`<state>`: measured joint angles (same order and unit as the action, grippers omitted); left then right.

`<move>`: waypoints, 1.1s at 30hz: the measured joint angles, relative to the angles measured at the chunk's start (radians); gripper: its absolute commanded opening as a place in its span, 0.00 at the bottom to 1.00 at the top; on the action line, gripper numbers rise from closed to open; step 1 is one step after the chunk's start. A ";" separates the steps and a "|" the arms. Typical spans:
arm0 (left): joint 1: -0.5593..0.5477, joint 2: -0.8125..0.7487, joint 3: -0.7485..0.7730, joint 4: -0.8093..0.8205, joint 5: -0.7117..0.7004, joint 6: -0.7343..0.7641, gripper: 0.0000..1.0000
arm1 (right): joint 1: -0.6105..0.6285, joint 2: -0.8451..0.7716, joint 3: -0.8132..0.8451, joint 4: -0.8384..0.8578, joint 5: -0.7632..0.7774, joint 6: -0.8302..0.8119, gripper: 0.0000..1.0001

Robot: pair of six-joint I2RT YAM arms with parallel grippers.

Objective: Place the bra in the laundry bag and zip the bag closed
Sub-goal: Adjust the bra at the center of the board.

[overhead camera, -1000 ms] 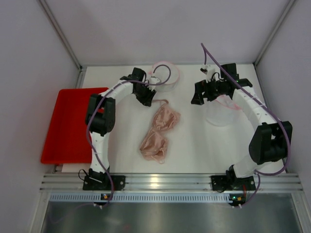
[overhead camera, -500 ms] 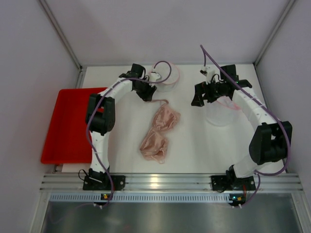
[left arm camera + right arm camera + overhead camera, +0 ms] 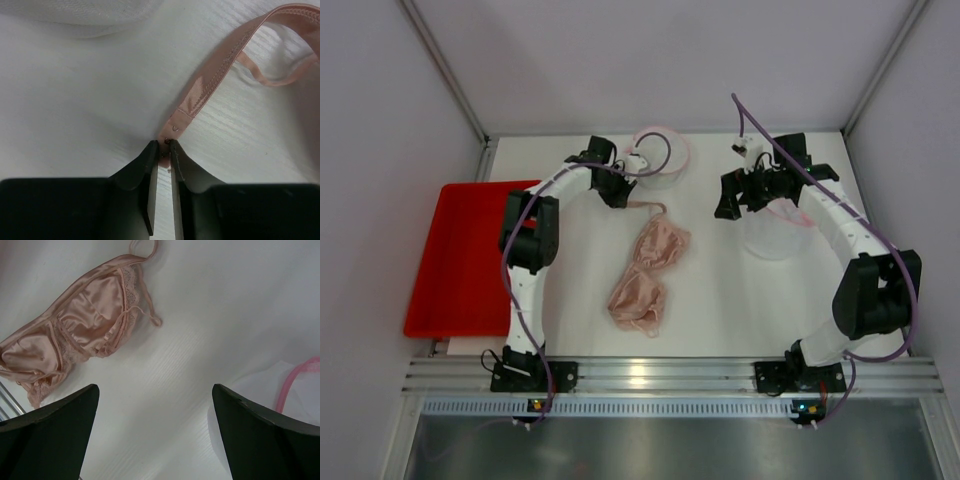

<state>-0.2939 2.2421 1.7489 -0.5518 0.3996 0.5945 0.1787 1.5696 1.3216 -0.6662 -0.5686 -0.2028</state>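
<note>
The pink satin bra (image 3: 646, 268) lies flat mid-table, one strap (image 3: 215, 80) running back toward my left gripper (image 3: 620, 196). In the left wrist view that gripper (image 3: 163, 146) is shut, its tips pinching the hooked end of the strap against the table. A round white mesh laundry bag with a pink rim (image 3: 660, 157) sits just behind the left gripper; its edge (image 3: 95, 15) shows in the left wrist view. My right gripper (image 3: 745, 196) hovers open, empty (image 3: 155, 396), over bare table between the bra (image 3: 85, 325) and a second white mesh piece with pink trim (image 3: 776, 230) (image 3: 295, 380).
A red tray (image 3: 460, 255) lies off the table's left side. Grey walls close in the back and both sides. The metal rail with both arm bases runs along the near edge.
My left gripper shifted slightly back and left, and its jaws narrowed onto the strap end. The right arm and the bra's cups have hardly moved.
</note>
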 measured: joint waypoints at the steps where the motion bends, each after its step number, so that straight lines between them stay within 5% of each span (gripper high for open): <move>1: 0.000 0.000 -0.003 0.003 0.005 0.006 0.17 | 0.000 0.000 0.000 0.000 0.000 -0.003 0.97; 5: 0.001 -0.006 -0.013 0.005 0.021 0.030 0.01 | -0.002 0.000 0.000 0.000 0.000 -0.006 0.97; 16: -0.003 -0.019 0.050 -0.045 0.036 -0.039 0.00 | -0.005 -0.011 -0.004 0.000 0.000 -0.006 0.97; 23: -0.034 -0.201 0.072 -0.051 0.103 -0.108 0.00 | -0.005 -0.040 -0.013 -0.003 0.000 -0.006 0.96; 33: -0.144 -0.554 -0.285 -0.044 0.193 -0.157 0.00 | -0.005 -0.051 -0.014 -0.005 -0.002 -0.005 0.95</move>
<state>-0.4381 1.6882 1.4635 -0.5961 0.5922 0.4377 0.1738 1.5185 1.3079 -0.6716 -0.5701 -0.2081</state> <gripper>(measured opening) 0.022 0.959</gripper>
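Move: The end of the bra's strap lies between my left fingertips, close to the board. The bra's far cup, which I'll carry it back over, is about 9 cm back and 9 cm to the right of them, with the near cup roughly 22 cm back and 4 cm right. The standing laundry bag sits some 10 cm ahead and 8 cm right. From my right hand, the far cup is about 15 cm left, 2 cm ahead and 16 cm below. My left fingers, already part-closed around the hook end of the strap, first shut and pinch it almost in place. Then I lift it briskly about 18 cm and sweep it back some 13 cm and a little right, away from the standing bag and over the bra's far cup, sinking slightly at the end while the fingers swing about 15 degrees outward to the right. ##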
